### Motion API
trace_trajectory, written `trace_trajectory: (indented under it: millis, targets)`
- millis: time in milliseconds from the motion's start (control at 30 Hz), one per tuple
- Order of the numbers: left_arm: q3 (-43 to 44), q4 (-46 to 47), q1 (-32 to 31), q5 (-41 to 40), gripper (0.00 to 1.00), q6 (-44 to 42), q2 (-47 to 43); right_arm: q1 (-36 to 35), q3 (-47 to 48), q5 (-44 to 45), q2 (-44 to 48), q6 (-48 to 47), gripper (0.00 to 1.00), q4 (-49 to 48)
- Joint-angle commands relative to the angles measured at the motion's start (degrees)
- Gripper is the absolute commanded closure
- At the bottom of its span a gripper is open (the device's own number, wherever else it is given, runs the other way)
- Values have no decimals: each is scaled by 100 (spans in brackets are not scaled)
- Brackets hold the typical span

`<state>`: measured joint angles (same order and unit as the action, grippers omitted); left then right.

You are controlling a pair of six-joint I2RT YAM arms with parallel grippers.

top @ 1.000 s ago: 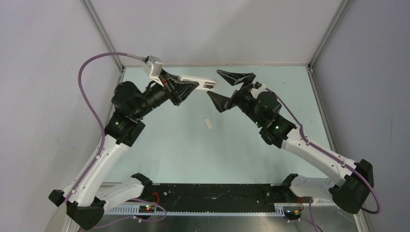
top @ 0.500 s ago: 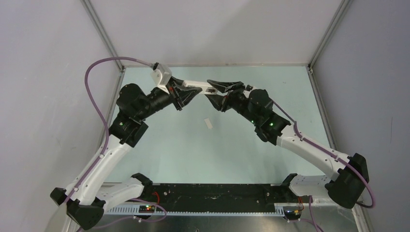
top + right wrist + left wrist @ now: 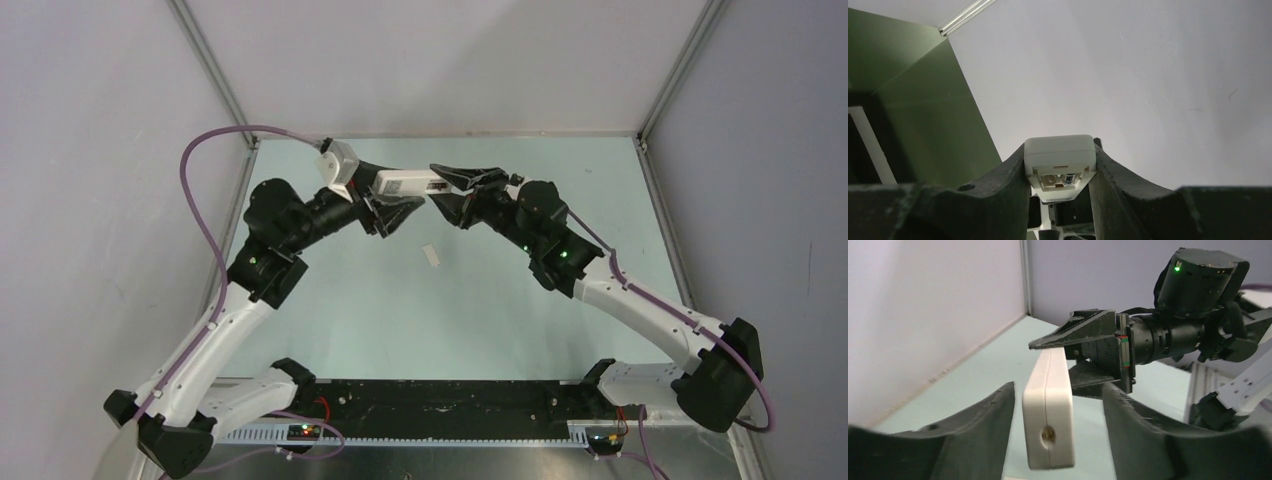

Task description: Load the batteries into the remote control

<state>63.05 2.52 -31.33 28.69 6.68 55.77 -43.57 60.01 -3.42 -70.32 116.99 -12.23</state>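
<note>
The white remote control (image 3: 405, 181) hangs level above the back of the table, between both arms. My right gripper (image 3: 440, 188) is shut on its right end; in the right wrist view both fingers press the sides of the remote control (image 3: 1060, 155), and its open battery recess faces the camera. One dark round end, apparently a battery (image 3: 1068, 177), shows inside the recess beside a pale contact. My left gripper (image 3: 388, 192) is open around the other end: in the left wrist view the remote control (image 3: 1048, 425) has a gap to each finger (image 3: 993, 430).
A small flat white cover piece (image 3: 431, 255) lies on the pale green table (image 3: 400, 310) below the remote. Grey walls and metal frame posts close in the back and sides. The black base rail (image 3: 440, 405) runs along the near edge.
My right gripper moved in and shut on the remote's right end. My left gripper, shut on the remote before, has opened, leaving gaps on both sides.
</note>
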Motion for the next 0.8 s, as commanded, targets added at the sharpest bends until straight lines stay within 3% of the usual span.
trace_trajectory:
  millis: [0, 100, 200, 333, 567, 767]
  targets:
    - [-176, 16, -39, -68, 24, 26, -198, 198, 333, 170, 240, 116, 85, 83]
    - [-341, 11, -40, -65, 8, 144, -246, 368, 343, 316, 327, 181, 88, 83]
    - [-464, 19, -44, -104, 1, 226, -325, 557, 345, 309, 371, 194, 90, 126]
    - [-513, -50, -40, -359, 0, 289, -495, 792, 336, 235, 482, -203, 91, 452]
    - [-130, -841, -30, -66, 0, 477, -507, 1616, 251, -177, 881, -2771, 92, 1311]
    - [138, -969, -26, 957, 0, 1059, -124, 2206, 376, -1577, 975, -5882, 99, 2112]
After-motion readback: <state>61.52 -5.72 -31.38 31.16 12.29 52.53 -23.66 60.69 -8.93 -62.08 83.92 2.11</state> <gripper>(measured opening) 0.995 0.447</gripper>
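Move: The remote control sits in the right hand's shut fingers, its middle about 5 cm to that hand's left and level with it. For the left hand, already opening round the other end, that middle is some 2 cm to its right and 1 cm ahead. On the table some 40 cm below the right hand, the battery cover lies about 5 cm ahead and 3 left, and a loose battery roughly 10 ahead and 26 to the right. The remote control stays pinched in the right hand, which carries it about 11 cm right and some 4 cm forward, out of the left hand's reach, sinking slightly at the end while the wrist rolls its left side down about 30 degrees. The left fingers spread fully around the remote's end and that hand sinks about 3 cm, then draws back a little. ##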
